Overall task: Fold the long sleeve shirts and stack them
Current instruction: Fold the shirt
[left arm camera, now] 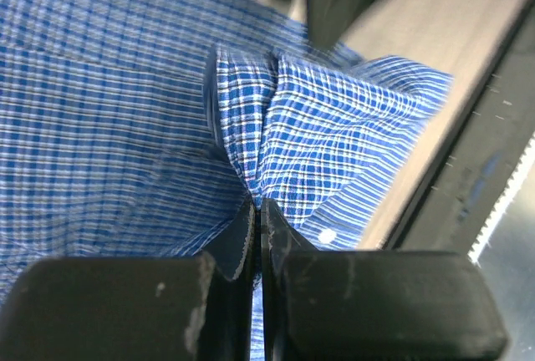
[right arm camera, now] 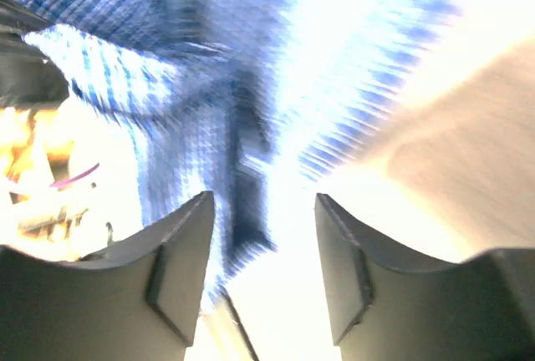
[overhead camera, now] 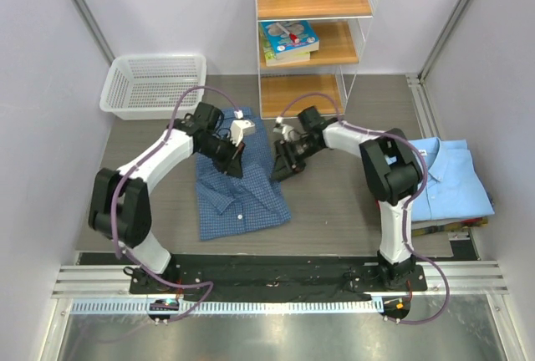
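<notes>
The dark blue checked shirt (overhead camera: 240,190) lies partly folded on the grey table, between the two arms. My left gripper (overhead camera: 235,158) sits over its upper part and is shut on a pinched fold of the checked cloth (left arm camera: 276,127), which rises from the fingertips (left arm camera: 242,227). At the shirt's upper right edge, my right gripper (overhead camera: 281,166) stands open. The right wrist view is blurred and overexposed: it shows checked cloth (right arm camera: 192,85) beyond the spread fingers (right arm camera: 188,252), with nothing gripped. The light blue shirt (overhead camera: 451,179) lies folded at the right side of the table.
A white mesh basket (overhead camera: 155,85) stands at the back left. A wooden shelf unit (overhead camera: 313,39) with books and bottles stands at the back centre. Something flat with coloured edges (overhead camera: 458,227) shows under the light blue shirt. A black rail (overhead camera: 276,273) runs along the near edge.
</notes>
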Motion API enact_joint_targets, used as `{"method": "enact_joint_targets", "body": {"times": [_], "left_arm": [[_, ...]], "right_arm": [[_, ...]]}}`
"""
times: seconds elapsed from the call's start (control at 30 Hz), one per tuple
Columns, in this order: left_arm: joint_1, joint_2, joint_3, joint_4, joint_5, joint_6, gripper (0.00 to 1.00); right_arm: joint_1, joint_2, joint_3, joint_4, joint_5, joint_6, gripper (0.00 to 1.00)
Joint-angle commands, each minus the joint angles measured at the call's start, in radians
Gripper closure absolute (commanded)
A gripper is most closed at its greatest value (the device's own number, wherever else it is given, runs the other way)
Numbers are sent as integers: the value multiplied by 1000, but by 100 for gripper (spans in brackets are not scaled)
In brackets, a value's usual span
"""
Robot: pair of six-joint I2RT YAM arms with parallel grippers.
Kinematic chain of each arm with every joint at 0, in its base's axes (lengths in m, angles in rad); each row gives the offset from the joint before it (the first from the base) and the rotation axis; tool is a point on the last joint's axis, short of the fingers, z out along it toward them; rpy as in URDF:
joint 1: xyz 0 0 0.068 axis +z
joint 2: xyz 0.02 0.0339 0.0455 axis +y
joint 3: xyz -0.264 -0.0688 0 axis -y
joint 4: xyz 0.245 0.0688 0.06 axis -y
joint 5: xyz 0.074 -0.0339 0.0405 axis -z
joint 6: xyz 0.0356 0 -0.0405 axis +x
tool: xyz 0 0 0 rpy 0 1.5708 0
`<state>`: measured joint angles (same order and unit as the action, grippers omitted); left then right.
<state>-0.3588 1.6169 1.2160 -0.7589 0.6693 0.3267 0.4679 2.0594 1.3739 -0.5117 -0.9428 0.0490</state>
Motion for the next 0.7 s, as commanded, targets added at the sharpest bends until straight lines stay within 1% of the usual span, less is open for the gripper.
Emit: {"method": "enact_joint_targets", "body": {"times": [0.0,0.03,0.1,0.13,0.17,0.2,0.23,0.27,0.3,0.33,0.37,0.4,0.43,0.5,0.53,0.57,0.6,0.67], "left_arm": [[4,72,83,49,-71,-31,100],[4,87,91,59,-103,-40,100],[4,142,114,61,-134,-66,100],[4,159,140,55,-143,-72,99],[7,173,151,44,-155,-87,94],[12,182,157,37,-155,-92,85],[20,182,178,27,-143,-94,69],[32,173,185,-5,-84,-95,61],[75,161,186,-13,-67,-98,56],[98,115,182,-23,-48,-98,50],[130,94,168,-40,-21,-91,47],[180,72,157,-99,7,-46,44],[204,55,154,-147,10,-7,41],[231,22,131,-256,13,96,37],[247,9,111,-319,-6,165,34],[250,-27,87,-335,-17,185,33],[250,-46,30,-335,-40,195,33],[251,-84,-24,-284,-98,198,31]], "right_arm": [[-118,-100,71,-201,134,-153,39],[-129,-113,68,-217,134,-147,30],[-130,-151,50,-215,95,-112,27],[-129,-162,39,-183,78,-74,21],[-123,-171,18,-159,61,-52,17],[-109,-183,10,-115,46,18,11],[-95,-189,7,-105,53,28,10],[-84,-189,4,-97,58,32,10],[-66,-191,4,-91,65,34,10],[-58,-191,1,-80,90,31,10],[-52,-189,-2,-77,99,20,11],[-43,-189,-3,-74,113,9,11],[-32,-185,-3,-70,133,-17,11],[-20,-171,8,-70,168,-37,11],[-8,-160,19,-74,176,-43,11],[-3,-138,45,-82,176,-44,11],[1,-130,57,-91,174,-67,11],[14,-110,86,-96,173,-69,11]]}}
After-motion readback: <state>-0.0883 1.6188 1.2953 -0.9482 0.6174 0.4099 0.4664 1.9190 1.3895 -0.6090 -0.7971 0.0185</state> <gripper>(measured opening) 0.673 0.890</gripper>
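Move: The pinched fold of the shirt in the left fingers is to come down on the shirt's upper middle, about 5 cm ahead of this hand and some 5 cm below, neither left nor right. The shirt's collar end lies roughly 18 cm ahead and 1 cm left, its white button about 10 cm back and level sideways. The white basket is some 27 cm ahead, 23 cm left. From the right hand that landing spot is about 5 cm ahead, 9 cm left and slightly below. The fold of shirt still pinched by the left fingers is carried about 5 cm forward and 3 cm down onto the shirt, where they open and let go, and the hand swings off left some 9 cm, rising about 4. The right hand, opening wide, sweeps forward and right away from the shirt's edge, then comes back left and rises to hover beside it. ##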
